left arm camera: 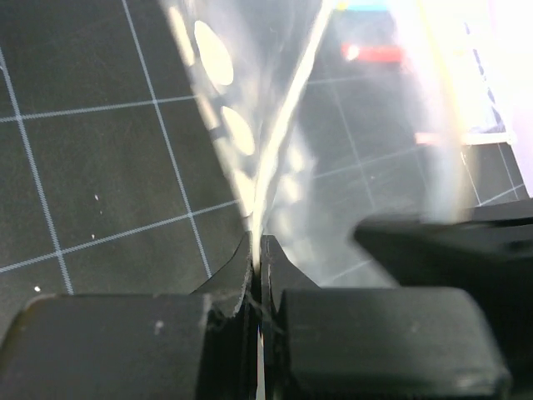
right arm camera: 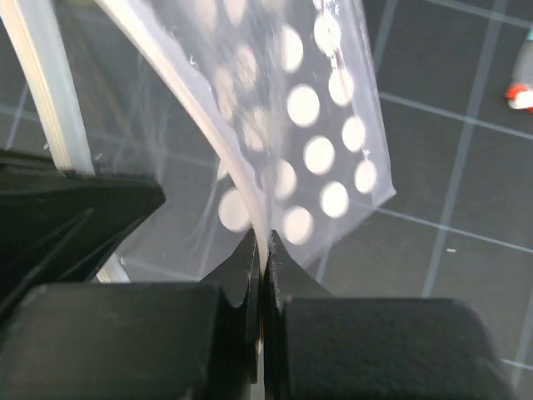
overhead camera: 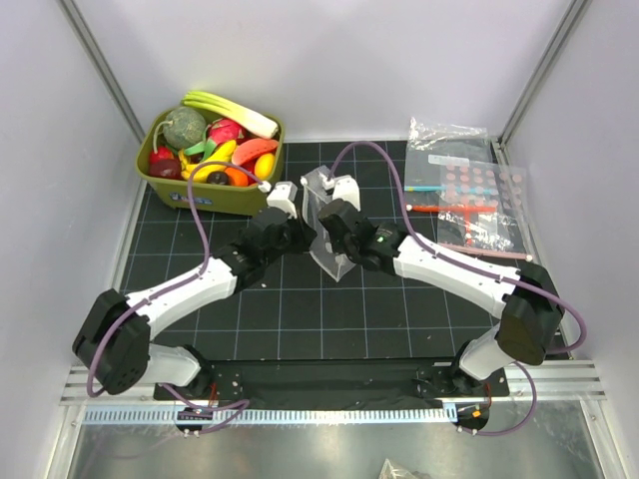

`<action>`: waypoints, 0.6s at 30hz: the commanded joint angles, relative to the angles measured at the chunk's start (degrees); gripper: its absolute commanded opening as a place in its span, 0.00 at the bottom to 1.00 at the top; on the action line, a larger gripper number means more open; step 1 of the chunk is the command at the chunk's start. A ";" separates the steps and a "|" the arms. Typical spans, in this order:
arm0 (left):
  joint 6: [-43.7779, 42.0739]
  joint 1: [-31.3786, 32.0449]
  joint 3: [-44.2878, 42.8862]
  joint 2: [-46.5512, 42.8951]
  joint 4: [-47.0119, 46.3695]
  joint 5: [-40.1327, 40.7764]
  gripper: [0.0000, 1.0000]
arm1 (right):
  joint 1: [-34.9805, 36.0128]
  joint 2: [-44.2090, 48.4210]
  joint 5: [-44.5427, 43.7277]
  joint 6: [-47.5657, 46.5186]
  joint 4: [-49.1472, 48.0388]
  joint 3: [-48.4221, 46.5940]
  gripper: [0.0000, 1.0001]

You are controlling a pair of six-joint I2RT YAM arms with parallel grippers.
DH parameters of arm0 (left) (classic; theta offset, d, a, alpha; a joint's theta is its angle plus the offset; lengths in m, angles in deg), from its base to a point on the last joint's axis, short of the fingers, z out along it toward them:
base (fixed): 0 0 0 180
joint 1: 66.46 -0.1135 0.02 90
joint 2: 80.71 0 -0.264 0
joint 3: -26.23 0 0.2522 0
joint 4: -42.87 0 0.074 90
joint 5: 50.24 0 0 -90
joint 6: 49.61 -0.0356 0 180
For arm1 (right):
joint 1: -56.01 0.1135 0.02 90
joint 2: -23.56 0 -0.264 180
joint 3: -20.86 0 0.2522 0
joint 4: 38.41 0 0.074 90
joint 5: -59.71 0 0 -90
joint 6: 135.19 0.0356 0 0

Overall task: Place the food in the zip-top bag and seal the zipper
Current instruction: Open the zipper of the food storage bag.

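Both grippers hold the zip-top bag [overhead camera: 332,262], clear with cream dots, upright over the middle of the black grid mat. My left gripper [left arm camera: 258,250] is shut on a thin edge of the bag [left arm camera: 218,62]. My right gripper [right arm camera: 264,246] is shut on the bag's edge too, where the white zipper [right arm camera: 200,125] runs down into its jaws. Seen from above, the left gripper [overhead camera: 303,222] and right gripper [overhead camera: 327,232] meet at the bag from either side. I see nothing inside the bag [right arm camera: 321,154]. The food [overhead camera: 222,150], toy fruit and vegetables, lies piled in the green bin.
The green bin [overhead camera: 190,198] stands at the back left corner of the mat. Clear bags with pink-red dots [overhead camera: 469,195] lie at the back right. White walls with metal posts close in the sides and back.
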 commanded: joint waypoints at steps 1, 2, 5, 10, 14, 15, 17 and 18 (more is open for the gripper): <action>1.68 -0.37 -1.86 3.24 -2.37 -3.51 0.00 | 0.11 1.72 -9.80 0.20 4.34 -4.20 0.01; 2.21 -0.28 -2.21 5.16 -2.63 -4.21 0.00 | 0.20 2.33 -10.33 0.28 4.69 -4.21 0.01; 3.44 -0.37 -3.62 9.90 -3.16 -6.76 0.00 | 0.64 3.13 -13.58 -0.07 6.01 -4.73 0.01; 3.71 -0.37 -6.52 15.19 -3.16 -9.75 0.00 | 1.26 3.74 -18.24 -0.07 9.97 -6.58 0.05; 2.65 -0.37 -7.93 15.99 -1.23 -9.05 0.00 | 1.26 2.78 -18.59 -0.33 10.93 -7.28 0.06; 2.22 -0.28 -8.02 15.82 -0.70 -8.79 0.00 | 1.26 2.08 -18.86 -0.33 11.20 -7.72 0.06; 1.78 -0.37 -8.11 15.82 -0.26 -7.56 0.00 | 1.34 1.37 -21.40 -0.33 12.68 -8.51 0.06; 1.16 -0.37 -8.63 16.08 0.96 -7.55 0.00 | 1.26 0.68 -22.63 -0.16 13.39 -9.56 0.06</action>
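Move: Both hands already pinch the dotted zip-top bag, one at each lip of its parted mouth; its body hangs about 3 cm to the right of the left hand and 2 cm ahead, some 5 cm below. From the right hand the same bag body lies 2 cm left, 2 cm ahead and 5 cm below. The produce basket stands roughly 21 cm left and 16 cm ahead of the left hand; the flat spare bags lie about 26 cm right and 9 cm ahead of the right hand, on the table. The left hand keeps its pinch on its lip of the dotted bag and draws it down nearly 8 cm, with some 4 cm to the right, its fingers tipping about 10 degrees further down before it eases up slightly at the end. The right hand, still shut on the opposite lip, goes about 5 cm right and climbs 3 to 4 cm, turning clockwise and dipping its left side by about 10 degrees each, so that the two lips are pulled apart in height. ##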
